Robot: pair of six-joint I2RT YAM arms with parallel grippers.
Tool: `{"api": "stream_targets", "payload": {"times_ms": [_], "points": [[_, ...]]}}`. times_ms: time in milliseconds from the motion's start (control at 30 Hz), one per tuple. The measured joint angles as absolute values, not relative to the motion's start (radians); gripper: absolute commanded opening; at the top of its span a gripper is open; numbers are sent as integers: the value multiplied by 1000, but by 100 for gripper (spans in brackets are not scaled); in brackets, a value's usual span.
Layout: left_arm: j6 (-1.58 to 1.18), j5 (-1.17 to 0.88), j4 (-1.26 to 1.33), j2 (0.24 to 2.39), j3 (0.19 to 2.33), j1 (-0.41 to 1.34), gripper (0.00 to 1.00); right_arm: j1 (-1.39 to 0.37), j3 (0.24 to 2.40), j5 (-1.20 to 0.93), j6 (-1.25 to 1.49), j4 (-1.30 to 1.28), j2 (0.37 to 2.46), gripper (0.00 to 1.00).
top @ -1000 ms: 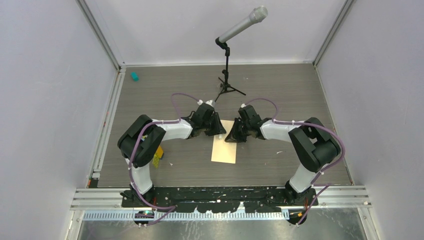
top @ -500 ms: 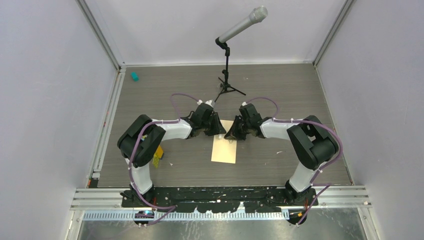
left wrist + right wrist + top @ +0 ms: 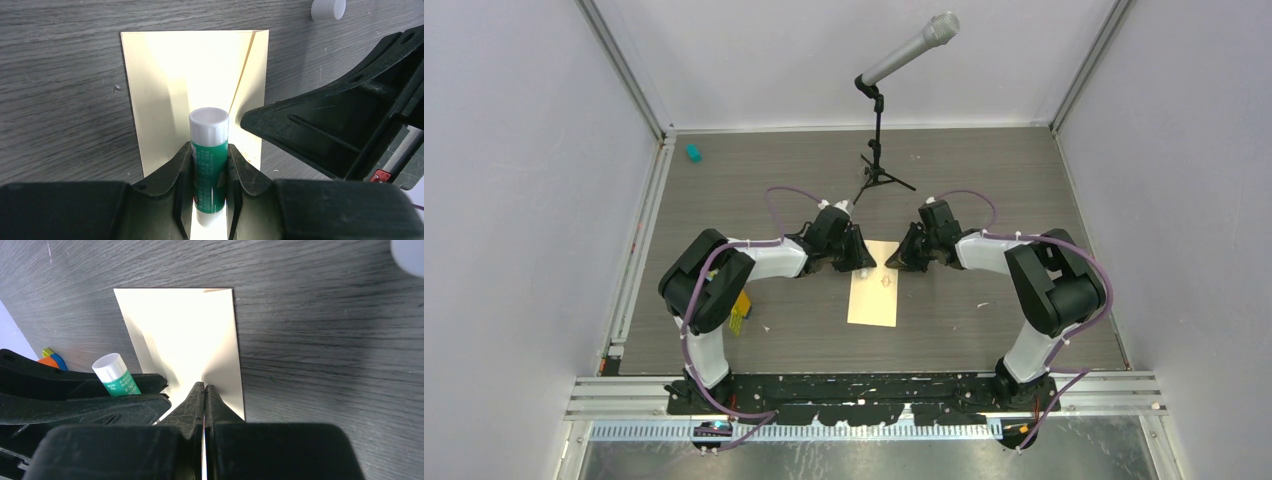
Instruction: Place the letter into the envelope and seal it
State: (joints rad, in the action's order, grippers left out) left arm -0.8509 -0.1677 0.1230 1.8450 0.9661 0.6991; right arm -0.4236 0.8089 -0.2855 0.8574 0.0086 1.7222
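Note:
The envelope (image 3: 871, 298) lies flat on the grey table, long side running away from the arms, with a small mark (image 3: 886, 281) on its upper face. My left gripper (image 3: 209, 148) hovers over its far end, shut on a green glue stick (image 3: 208, 172) with a white top that points out past the fingertips. In the right wrist view, my right gripper (image 3: 205, 387) is shut with nothing between its fingers, just over the envelope's (image 3: 182, 330) right edge. The letter does not show as a separate sheet.
A microphone on a tripod stand (image 3: 879, 150) is behind the grippers. A white cap (image 3: 328, 8) lies on the table beyond the envelope. A teal object (image 3: 692, 152) sits at the far left; yellow and orange bits (image 3: 740, 312) lie by the left arm.
My right gripper has moved farther out and a little to the right over the envelope, uncovering the small mark on it. The left gripper and glue stick have stayed put.

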Motion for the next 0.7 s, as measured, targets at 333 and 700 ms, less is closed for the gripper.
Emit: {"api": "stream_targets", "payload": {"times_ms": [333, 700], "points": [[-860, -169, 139, 1845, 956, 698, 0, -499, 783, -266, 807, -34, 1676, 1], [-882, -169, 157, 1842, 945, 696, 0, -548, 741, -242, 772, -119, 1601, 1]]}}
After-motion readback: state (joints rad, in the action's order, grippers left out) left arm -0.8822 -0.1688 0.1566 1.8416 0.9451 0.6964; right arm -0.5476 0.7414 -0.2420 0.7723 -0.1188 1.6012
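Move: The shut right fingertips are at the right side of the envelope's far half; the envelope's middle lies about 4 cm back and 4 cm left, some 2 cm below. The scuffed patch is about 4 cm back and 1 cm left of that hand; a white cap stands roughly 7 cm ahead and 8 cm right. From the left hand, holding the glue stick, the envelope's middle is 3 cm back and 3 cm right. The right hand slides its shut fingertips some 6 cm back along the envelope's right side, turning slightly counter-clockwise. ##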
